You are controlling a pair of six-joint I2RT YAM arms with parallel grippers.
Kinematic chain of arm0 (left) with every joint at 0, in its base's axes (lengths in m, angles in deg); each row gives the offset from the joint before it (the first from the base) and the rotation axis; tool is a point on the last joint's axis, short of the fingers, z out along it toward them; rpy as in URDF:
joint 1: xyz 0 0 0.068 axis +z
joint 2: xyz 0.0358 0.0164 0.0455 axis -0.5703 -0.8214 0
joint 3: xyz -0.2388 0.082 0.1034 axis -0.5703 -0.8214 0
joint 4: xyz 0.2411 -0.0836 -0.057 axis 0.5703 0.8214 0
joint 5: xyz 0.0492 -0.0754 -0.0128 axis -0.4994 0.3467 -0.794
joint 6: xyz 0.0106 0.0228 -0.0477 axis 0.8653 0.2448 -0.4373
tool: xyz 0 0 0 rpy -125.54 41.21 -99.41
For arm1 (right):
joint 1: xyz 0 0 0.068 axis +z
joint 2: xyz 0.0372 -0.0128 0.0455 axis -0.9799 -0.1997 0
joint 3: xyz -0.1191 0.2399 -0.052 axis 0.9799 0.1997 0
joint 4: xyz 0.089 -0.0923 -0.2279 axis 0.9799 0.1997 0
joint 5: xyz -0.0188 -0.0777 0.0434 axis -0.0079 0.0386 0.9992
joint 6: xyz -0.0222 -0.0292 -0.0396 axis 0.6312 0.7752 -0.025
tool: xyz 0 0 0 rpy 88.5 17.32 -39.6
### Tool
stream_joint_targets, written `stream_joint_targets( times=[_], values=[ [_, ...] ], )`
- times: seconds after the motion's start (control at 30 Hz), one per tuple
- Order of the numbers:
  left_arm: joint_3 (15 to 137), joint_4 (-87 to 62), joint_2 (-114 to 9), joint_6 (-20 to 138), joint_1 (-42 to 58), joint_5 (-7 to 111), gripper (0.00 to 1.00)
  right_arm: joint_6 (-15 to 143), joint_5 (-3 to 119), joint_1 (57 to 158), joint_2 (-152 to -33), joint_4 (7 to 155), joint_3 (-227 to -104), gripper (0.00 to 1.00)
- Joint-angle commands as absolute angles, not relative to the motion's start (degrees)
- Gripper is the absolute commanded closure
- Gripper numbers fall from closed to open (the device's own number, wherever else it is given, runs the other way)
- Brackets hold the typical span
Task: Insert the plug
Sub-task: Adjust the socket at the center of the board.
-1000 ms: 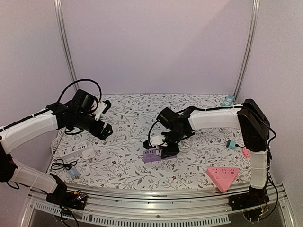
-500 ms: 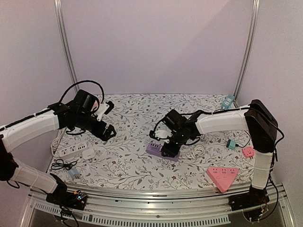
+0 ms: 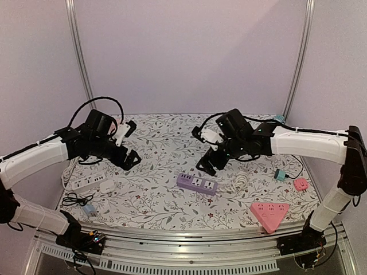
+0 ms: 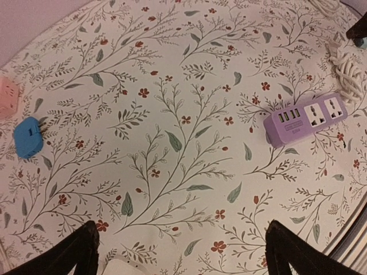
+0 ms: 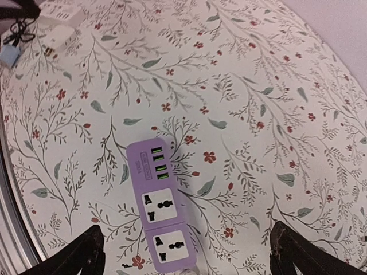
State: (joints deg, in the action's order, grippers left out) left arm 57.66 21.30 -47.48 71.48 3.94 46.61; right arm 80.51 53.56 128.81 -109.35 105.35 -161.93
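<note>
The purple power strip [image 3: 196, 183] lies flat at the middle of the table, sockets up. It also shows in the right wrist view [image 5: 160, 206] and the left wrist view [image 4: 304, 117]. My right gripper [image 3: 202, 148] is open and empty, above and behind the strip; in its wrist view [image 5: 184, 243] the strip lies below, between the fingers and apart from them. My left gripper [image 3: 131, 143] is open and empty over the left part of the table [image 4: 183, 243]. A white adapter [image 3: 106, 186] lies near the left edge. No plug is held.
A white power strip [image 3: 85, 183] and a black cable with a blue plug [image 3: 86, 209] lie at the left. A coiled white cord [image 3: 241, 182], a teal adapter [image 3: 280, 174], a small pink block [image 3: 298, 184] and a pink triangular strip [image 3: 268, 213] lie at the right.
My right gripper has let go of the purple strip and risen back and to the right. The strip has slid a little to the right. The left arm has barely moved.
</note>
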Motion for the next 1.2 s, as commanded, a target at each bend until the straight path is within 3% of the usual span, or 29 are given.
stream_joint_targets(
  times=[0.0,0.17,0.27,0.43,0.73,0.97,1.17],
  values=[
    [56.37,19.15,-45.87,71.16,4.63,47.50,0.01,60.18,43.37,121.28,-97.38,102.57,-160.73,0.01],
    [56.29,18.81,-46.55,71.10,4.54,49.60,0.01,40.00,45.38,108.07,-88.13,105.64,-151.55,0.02],
    [56.62,19.41,-47.18,71.10,4.45,49.88,0.00,34.53,44.29,103.89,-87.53,113.22,-148.72,0.13],
    [56.54,19.59,-47.07,71.15,4.36,49.31,0.01,32.34,46.83,104.32,-90.77,120.49,-146.17,0.28],
    [56.67,19.70,-47.68,71.09,4.32,49.36,0.01,25.41,53.93,110.52,-96.28,110.63,-140.15,0.31],
    [56.66,20.28,-47.56,71.11,4.28,48.01,0.01,28.07,57.65,110.56,-107.96,106.95,-146.73,0.44],
    [56.58,20.49,-47.58,71.13,4.33,46.59,0.00,32.36,55.75,110.53,-114.76,109.59,-153.59,0.46]
  ],
)
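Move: The cable coil lies about 12 cm to the right hand's right, level with it fore and aft, and 12 cm below. The purple socket is almost under this hand, some 2 cm to the left and 2 cm back; the teal plug is about 27 cm right and 3 cm ahead, the pink triangle strip 24 cm right and 14 cm back. From the left hand, the coil is roughly 37 cm right and 15 cm down. Swinging up and out to the right, clear of the socket, the right hand arcs over past the cable coil (some 22 cm right, 12 cm up, a little forward), then comes down and back left onto it, easing forward last. The wrist turns about 60 degrees clockwise and points more steeply down, while the wide-open fingers close to roughly half, straddling the coil. ##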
